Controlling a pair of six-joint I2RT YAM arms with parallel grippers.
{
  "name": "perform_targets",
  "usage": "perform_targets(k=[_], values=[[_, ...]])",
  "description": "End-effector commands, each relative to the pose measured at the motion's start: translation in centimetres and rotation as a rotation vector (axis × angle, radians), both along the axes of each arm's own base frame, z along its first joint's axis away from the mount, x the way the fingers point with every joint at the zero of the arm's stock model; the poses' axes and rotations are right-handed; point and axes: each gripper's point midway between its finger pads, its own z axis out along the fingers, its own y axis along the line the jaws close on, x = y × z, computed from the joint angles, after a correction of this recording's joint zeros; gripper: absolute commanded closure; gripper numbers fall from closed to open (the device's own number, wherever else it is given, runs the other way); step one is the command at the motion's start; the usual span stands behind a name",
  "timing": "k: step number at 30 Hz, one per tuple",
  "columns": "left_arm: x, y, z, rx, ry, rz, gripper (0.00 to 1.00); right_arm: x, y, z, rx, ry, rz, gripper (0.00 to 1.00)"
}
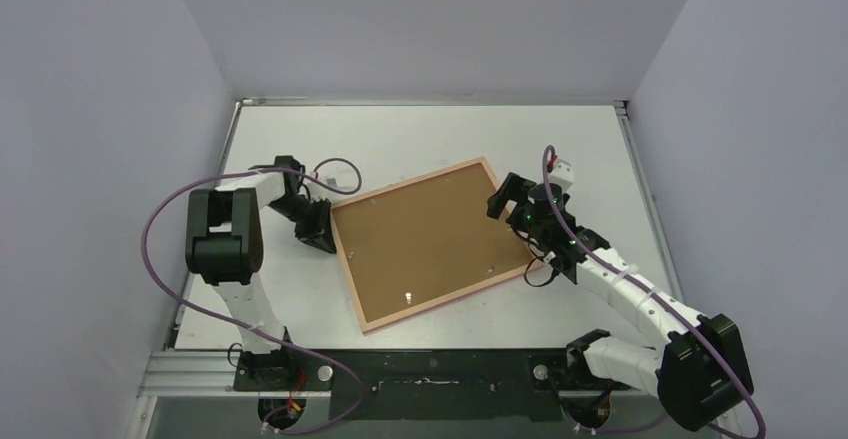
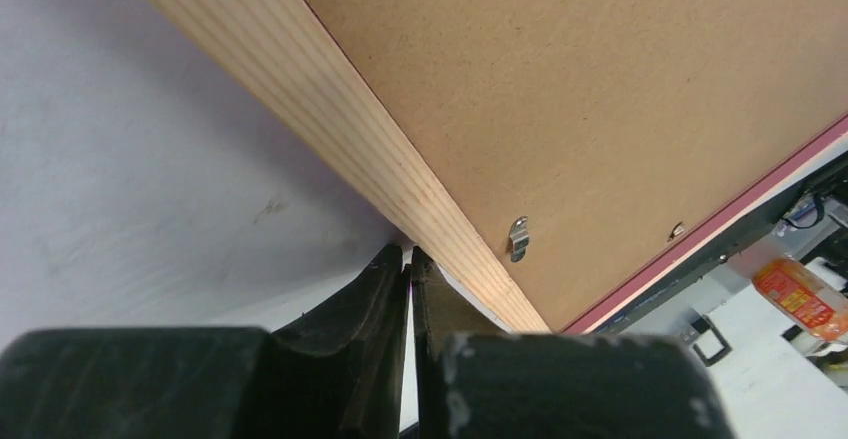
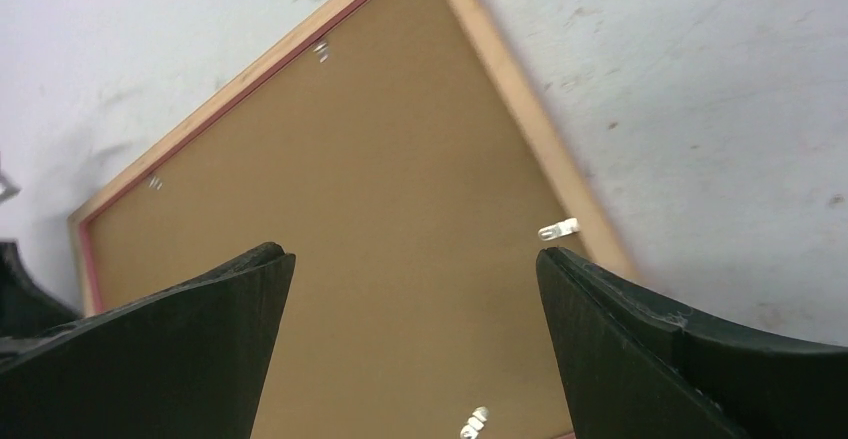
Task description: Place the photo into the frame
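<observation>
The frame [image 1: 349,269] lies flat on the white table, back side up, with a pale wood border and a pink inner edge. A brown backing panel [image 1: 430,244] fills it. The photo is hidden. My left gripper [image 1: 325,239] is shut, its tips low on the table against the frame's left outer edge [image 2: 330,99], with nothing between the fingers [image 2: 385,279]. My right gripper [image 1: 515,209] hangs open over the frame's right side, and through its jaws I see the backing panel [image 3: 380,159] and the border [image 3: 520,89].
Small metal tabs [image 2: 517,237] [image 3: 558,229] sit along the inside of the border on the backing. Grey walls close in the table on the left, the back and the right. Purple cables loop beside both arms. The black base rail [image 1: 440,369] runs along the near edge.
</observation>
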Motion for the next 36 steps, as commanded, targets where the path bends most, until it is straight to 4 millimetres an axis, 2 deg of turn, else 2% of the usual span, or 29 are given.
perform_targets(k=[1,5,9,17,22,26,29,36], values=[[4.0,-3.5,0.7,-0.044,-0.116,-0.056,0.93,-0.5,4.6,0.3,0.095,-0.019,0.120,0.03],[5.3,-6.6,1.1,-0.076,-0.136,-0.083,0.94,-1.1,8.6,0.3,0.125,-0.037,0.207,0.05],[5.9,-8.4,1.7,-0.111,-0.140,-0.086,0.94,-1.5,12.7,-0.3,0.184,-0.040,0.310,0.06],[6.0,-6.5,4.6,-0.199,-0.144,-0.010,0.93,-3.6,22.9,0.5,0.275,-0.086,0.601,0.04],[5.6,-7.7,5.3,-0.255,-0.142,0.010,0.93,-5.4,27.8,-0.4,0.295,-0.097,0.713,0.05],[5.7,-8.3,4.8,-0.240,-0.161,-0.002,0.93,-6.3,30.4,-1.2,0.309,-0.093,0.754,0.06],[5.6,-8.4,4.2,-0.237,-0.142,0.001,0.93,-6.6,31.5,-1.9,0.310,-0.081,0.771,0.06],[5.2,-8.1,2.7,-0.220,-0.113,0.007,0.92,-6.4,32.7,-3.0,0.307,-0.064,0.788,0.06]])
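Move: The frame's left rail has its middle about 5 cm back and 4 cm right of the left hand, whose closed tips already rest against its outer side at rail height. From the right hand, that middle is roughly 36 cm left, 15 cm back and 13 cm lower. The left rail's metal clip lies about 4 cm right and 1 cm back of the left hand, while the near rail's left clip sits some 22 cm back and 21 cm left of the right hand. The frame's left rail is pushed along to the right and slightly forward by the closed left fingertips, about 8 cm right and 5 forward; that hand then rises nearly 3 cm and tilts about 10 degrees. Meanwhile the open right hand sweeps some 30 cm left over the backing board, 8 back and 6 down, turning counter-clockwise roughly 45 degrees towards the left rail and its clip. ##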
